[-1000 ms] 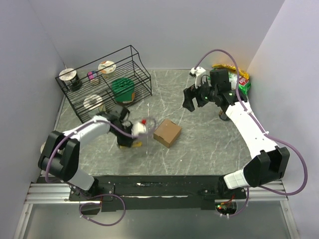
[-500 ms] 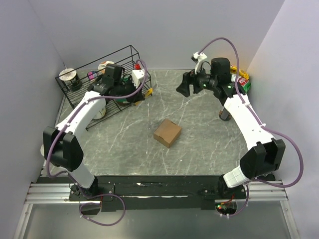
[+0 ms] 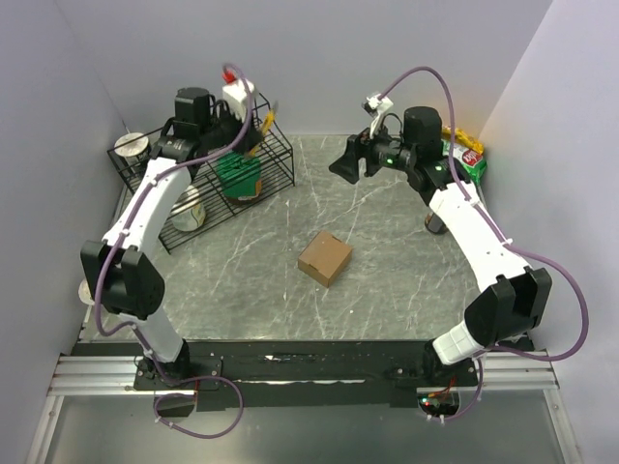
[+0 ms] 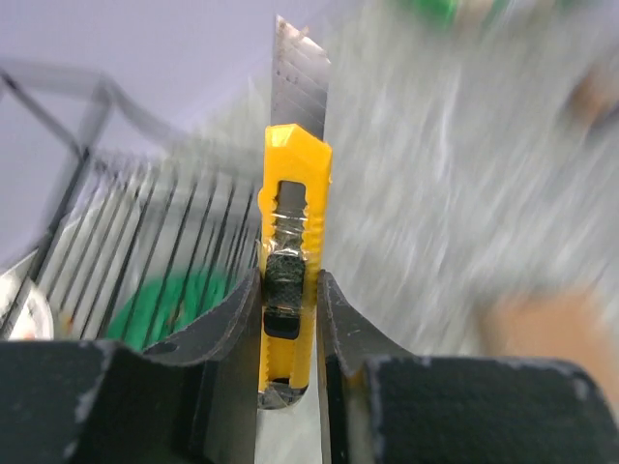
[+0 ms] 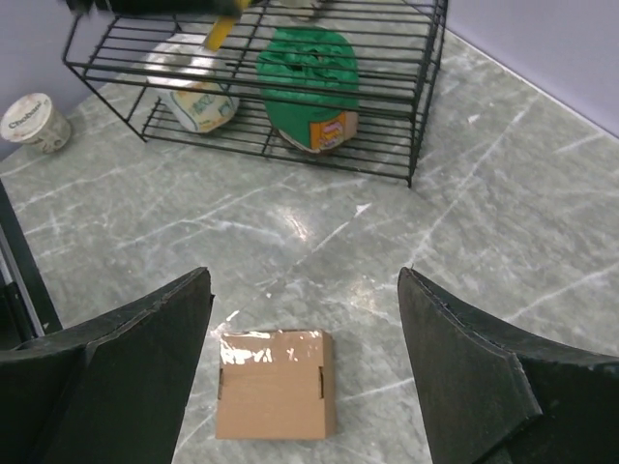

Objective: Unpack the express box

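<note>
The express box (image 3: 325, 258), a small brown carton with its taped flaps closed, lies in the middle of the marble table; it shows too in the right wrist view as the box (image 5: 276, 384). My left gripper (image 3: 250, 124) is raised over the wire rack, far from the box. In its own view the left gripper (image 4: 290, 290) is shut on a yellow utility knife (image 4: 295, 193) with the blade out. My right gripper (image 3: 346, 164) hovers at the back, behind the box. That right gripper (image 5: 303, 277) is open and holds nothing.
A black wire rack (image 3: 193, 164) at the back left holds a green bag (image 3: 238, 174) and round tubs. A cup (image 3: 132, 147) stands at its left end. Snack packets (image 3: 466, 155) lie in the back right corner. Walls close in on three sides.
My left arm swung from beside the box up and back over the rack, carrying the knife. The right gripper moved left and its fingers drew in slightly.
</note>
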Action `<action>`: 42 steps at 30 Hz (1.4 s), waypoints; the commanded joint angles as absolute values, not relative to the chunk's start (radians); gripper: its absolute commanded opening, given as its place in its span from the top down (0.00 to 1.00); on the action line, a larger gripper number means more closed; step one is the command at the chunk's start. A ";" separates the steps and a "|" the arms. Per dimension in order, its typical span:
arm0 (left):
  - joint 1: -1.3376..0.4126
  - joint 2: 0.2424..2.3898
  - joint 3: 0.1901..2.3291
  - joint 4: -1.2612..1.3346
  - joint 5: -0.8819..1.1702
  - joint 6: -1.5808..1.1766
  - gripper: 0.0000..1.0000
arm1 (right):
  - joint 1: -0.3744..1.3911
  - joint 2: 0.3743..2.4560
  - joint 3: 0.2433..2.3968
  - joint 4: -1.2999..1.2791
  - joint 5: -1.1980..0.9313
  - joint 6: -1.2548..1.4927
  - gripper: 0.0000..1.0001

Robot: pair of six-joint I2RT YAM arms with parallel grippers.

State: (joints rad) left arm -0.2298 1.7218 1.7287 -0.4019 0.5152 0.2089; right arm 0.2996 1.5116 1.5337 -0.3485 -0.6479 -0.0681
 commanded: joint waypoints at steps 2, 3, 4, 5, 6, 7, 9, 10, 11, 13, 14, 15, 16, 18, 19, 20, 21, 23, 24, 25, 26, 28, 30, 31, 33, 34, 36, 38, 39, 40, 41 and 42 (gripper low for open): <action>-0.288 1.614 1.709 -0.043 0.431 -0.448 0.99 | 0.374 1.491 1.594 -0.193 -0.634 -0.060 0.16; -0.288 1.611 1.703 -0.023 0.437 -0.493 0.99 | 0.397 1.499 1.604 -0.178 -0.626 -0.034 0.17; -0.288 1.614 1.703 -0.008 0.451 -0.527 0.99 | 0.403 1.518 1.615 -0.149 -0.611 -0.014 0.17; -0.293 1.618 1.710 -0.008 0.480 -0.554 0.99 | 0.410 1.529 1.627 -0.137 -0.604 -0.002 0.18; -0.295 1.621 1.713 -0.008 0.480 -0.560 0.99 | 0.413 1.542 1.652 -0.127 -0.598 0.068 0.19; -0.295 1.621 1.713 0.020 0.474 -0.569 0.99 | 0.426 1.555 1.657 -0.111 -0.592 0.089 0.19; -0.291 1.615 1.703 0.037 0.463 -0.604 0.99 | 0.446 1.565 1.666 -0.066 -0.566 0.104 0.20; -0.290 1.614 1.700 0.047 0.477 -0.604 0.99 | 0.463 1.574 1.670 -0.055 -0.560 0.104 0.21; -0.290 1.614 1.691 0.070 0.489 -0.606 0.99 | 0.472 1.580 1.677 -0.035 -0.552 0.104 0.21; -0.290 1.614 1.680 0.086 0.518 -0.618 0.99 | 0.488 1.610 1.709 -0.031 -0.546 0.110 0.22; -0.290 1.611 1.669 0.100 0.528 -0.624 0.99 | 0.498 1.621 1.723 -0.029 -0.543 0.112 0.22; -0.290 1.609 1.666 0.103 0.532 -0.626 0.99 | 0.506 1.631 1.745 -0.029 -0.522 0.109 0.23; -0.290 1.606 1.664 0.103 0.529 -0.627 0.99 | 0.511 1.646 1.755 -0.029 -0.506 0.109 0.23; -0.290 1.603 1.660 0.103 0.523 -0.630 0.99 | 0.528 1.661 1.781 -0.029 -0.471 0.103 0.23; -0.290 1.601 1.660 0.106 0.528 -0.630 0.99 | 0.532 1.678 1.790 -0.028 -0.457 0.101 0.23; -0.290 1.603 1.657 0.110 0.528 -0.637 0.99 | 0.543 1.686 1.799 -0.029 -0.442 0.097 0.23; -0.290 1.600 1.655 0.115 0.529 -0.638 0.99 | 0.548 1.695 1.815 -0.035 -0.424 0.086 0.24; -0.291 1.598 1.651 0.120 0.529 -0.641 0.99 | 0.555 1.718 1.835 -0.041 -0.374 0.081 0.25; -0.291 1.598 1.652 0.118 0.529 -0.640 0.99 | 0.557 1.724 1.838 -0.043 -0.362 0.084 0.25; -0.291 1.598 1.651 0.118 0.529 -0.640 0.99 | 0.560 1.733 1.838 -0.040 -0.353 0.086 0.25; -0.291 1.595 1.651 0.117 0.532 -0.637 0.99 | 0.561 1.736 1.839 -0.038 -0.350 0.087 0.27; -0.291 1.592 1.649 0.117 0.534 -0.635 0.99 | 0.563 1.749 1.844 -0.035 -0.327 0.089 0.28; -0.291 1.589 1.646 0.114 0.529 -0.634 0.99 | 0.565 1.762 1.850 -0.029 -0.319 0.095 0.30; -0.291 1.591 1.643 0.107 0.526 -0.634 0.99 | 0.568 1.769 1.855 -0.022 -0.319 0.094 0.32; -0.291 1.588 1.640 0.104 0.515 -0.634 0.99 | 0.572 1.787 1.873 -0.023 -0.307 0.084 0.35; -0.291 1.585 1.638 0.104 0.515 -0.632 0.99 | 0.578 1.792 1.879 -0.025 -0.298 0.080 0.37; -0.291 1.585 1.638 0.103 0.517 -0.630 0.99 | 0.581 1.804 1.891 -0.018 -0.276 0.077 0.39; -0.291 1.583 1.637 0.103 0.515 -0.629 0.99 | 0.592 1.813 1.907 -0.018 -0.268 0.065 0.45; -0.291 1.583 1.635 0.103 0.514 -0.629 0.99 | 0.594 1.821 1.911 -0.020 -0.262 0.057 0.49; -0.291 1.582 1.635 0.103 0.512 -0.627 0.99 | 0.597 1.822 1.914 -0.021 -0.261 0.051 0.58; -0.291 1.580 1.635 0.101 0.512 -0.626 0.99 | 0.600 1.825 1.917 -0.028 -0.258 0.043 0.64; -0.291 1.580 1.635 0.100 0.509 -0.624 0.99 | 0.601 1.827 1.917 -0.031 -0.256 0.035 0.72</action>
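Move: The knife, already pinched in the left hand's fingers, lies from the right hand about 20 cm to the left, 8 cm ahead and a couple of centimetres lower; from the left hand it is right at the pads. Below, the cardboard box sits about 3 cm back and 5 cm left of the right hand, some 28 cm down. From the left hand, the green bag is roughly 7 cm ahead, 8 cm left and 21 cm below. The knife, still pinched by the left hand, is raised about 11 cm and carried some 5 cm right as that wrist tilts up roughly 40 degrees, then is held nearly still there. The open right hand reaches left and up to the knife, then forward with a slight dip, and starts closing its fingers around the lower handle, just below the left fingers; their contact isn't clear. ##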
